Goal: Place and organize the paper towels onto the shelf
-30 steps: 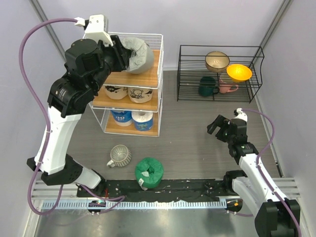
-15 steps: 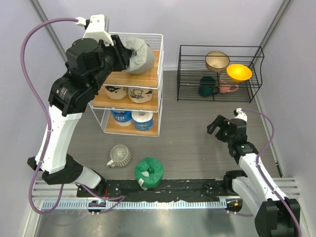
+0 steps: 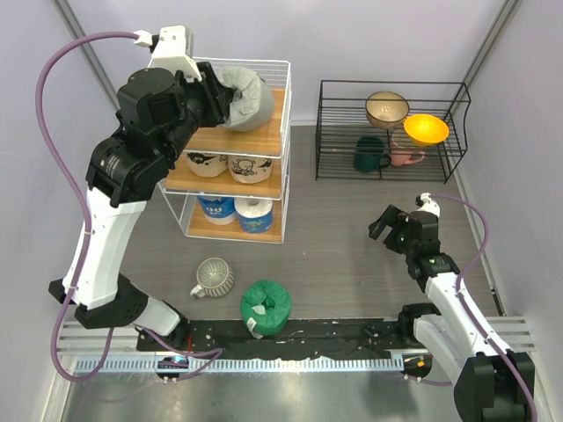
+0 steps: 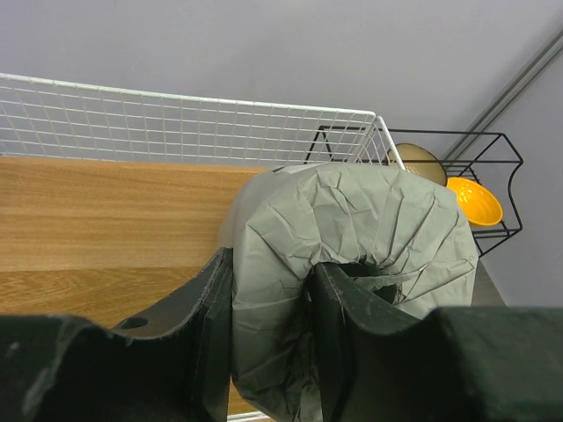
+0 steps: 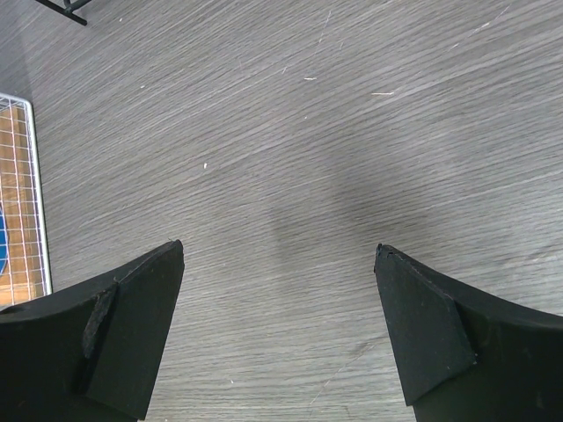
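Observation:
My left gripper [image 3: 222,98] [image 4: 268,290] is shut on the wall of a grey paper towel roll [image 3: 246,98] [image 4: 369,229], one finger inside its core, holding it over the top wooden board of the white wire shelf [image 3: 280,132] [image 4: 97,211]. Two tan cartoon-print rolls [image 3: 229,164] sit on the middle tier. A blue-white roll [image 3: 215,209] and a white-blue roll [image 3: 254,214] sit on the bottom tier. A green roll [image 3: 266,305] lies on the table near the front. My right gripper [image 3: 393,225] [image 5: 280,255] hangs open over bare table at the right.
A ribbed pale mug [image 3: 213,278] lies left of the green roll. A low black wire rack [image 3: 457,132] at the back right holds a tan bowl [image 3: 387,108], an orange bowl [image 3: 426,129], a dark green mug [image 3: 370,156] and a pink cup [image 3: 405,156].

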Robot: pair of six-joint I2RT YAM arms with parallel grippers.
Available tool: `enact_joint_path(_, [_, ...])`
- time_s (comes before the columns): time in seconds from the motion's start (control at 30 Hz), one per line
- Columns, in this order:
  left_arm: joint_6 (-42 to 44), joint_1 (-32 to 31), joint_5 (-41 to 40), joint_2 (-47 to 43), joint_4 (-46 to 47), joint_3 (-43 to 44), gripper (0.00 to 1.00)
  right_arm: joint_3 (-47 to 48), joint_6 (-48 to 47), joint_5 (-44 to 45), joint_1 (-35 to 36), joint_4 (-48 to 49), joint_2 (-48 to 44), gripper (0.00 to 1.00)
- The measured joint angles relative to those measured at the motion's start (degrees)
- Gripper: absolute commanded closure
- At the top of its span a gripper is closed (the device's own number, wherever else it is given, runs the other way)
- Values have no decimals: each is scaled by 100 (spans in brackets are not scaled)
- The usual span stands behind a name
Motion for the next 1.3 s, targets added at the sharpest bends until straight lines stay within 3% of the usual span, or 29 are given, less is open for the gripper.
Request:
enact_joint_path(0.33, [26, 0, -109, -7, -11, -2, 62, -2, 0, 0, 0, 2, 0, 5])
enact_joint_path(0.53, [39, 0, -120, -50, 2, -70, 43, -2, 0, 0, 0, 2, 0, 5])
enact_joint_path(0.63, [48, 0, -157, -125, 13, -166, 39, -2, 0, 0, 0, 2, 0, 4])
enact_joint_path(1.3, [70, 9, -208, -258, 503, -568, 34, -2, -4, 0, 0, 2, 0, 5])
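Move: The grey-wrapped paper towel roll, still pinched at its rim over the top shelf, has its middle about 5 cm right of the left hand, 3 cm ahead and 4 cm below. The rack's right wire side is some 13 cm right and 3 cm ahead, 4 cm lower. One shelf down, about 23 cm below the hand and 2 cm ahead, the beige rolls stand 5 cm right and 7 cm left. From the right hand, the grey roll is roughly 33 cm left, 9 cm ahead and 40 cm up. The left hand stays almost in place at the near left rim of the grey roll and opens its fingers from under half to about two-thirds, so that the outer finger comes clear of the roll's wrapped side while the other finger stays in the core's mouth. As they open it eases about 1 cm to the left and slightly back, then creeps about 1 cm forward and half a centimetre right again, the fingertips tipping up only a degree or two. ##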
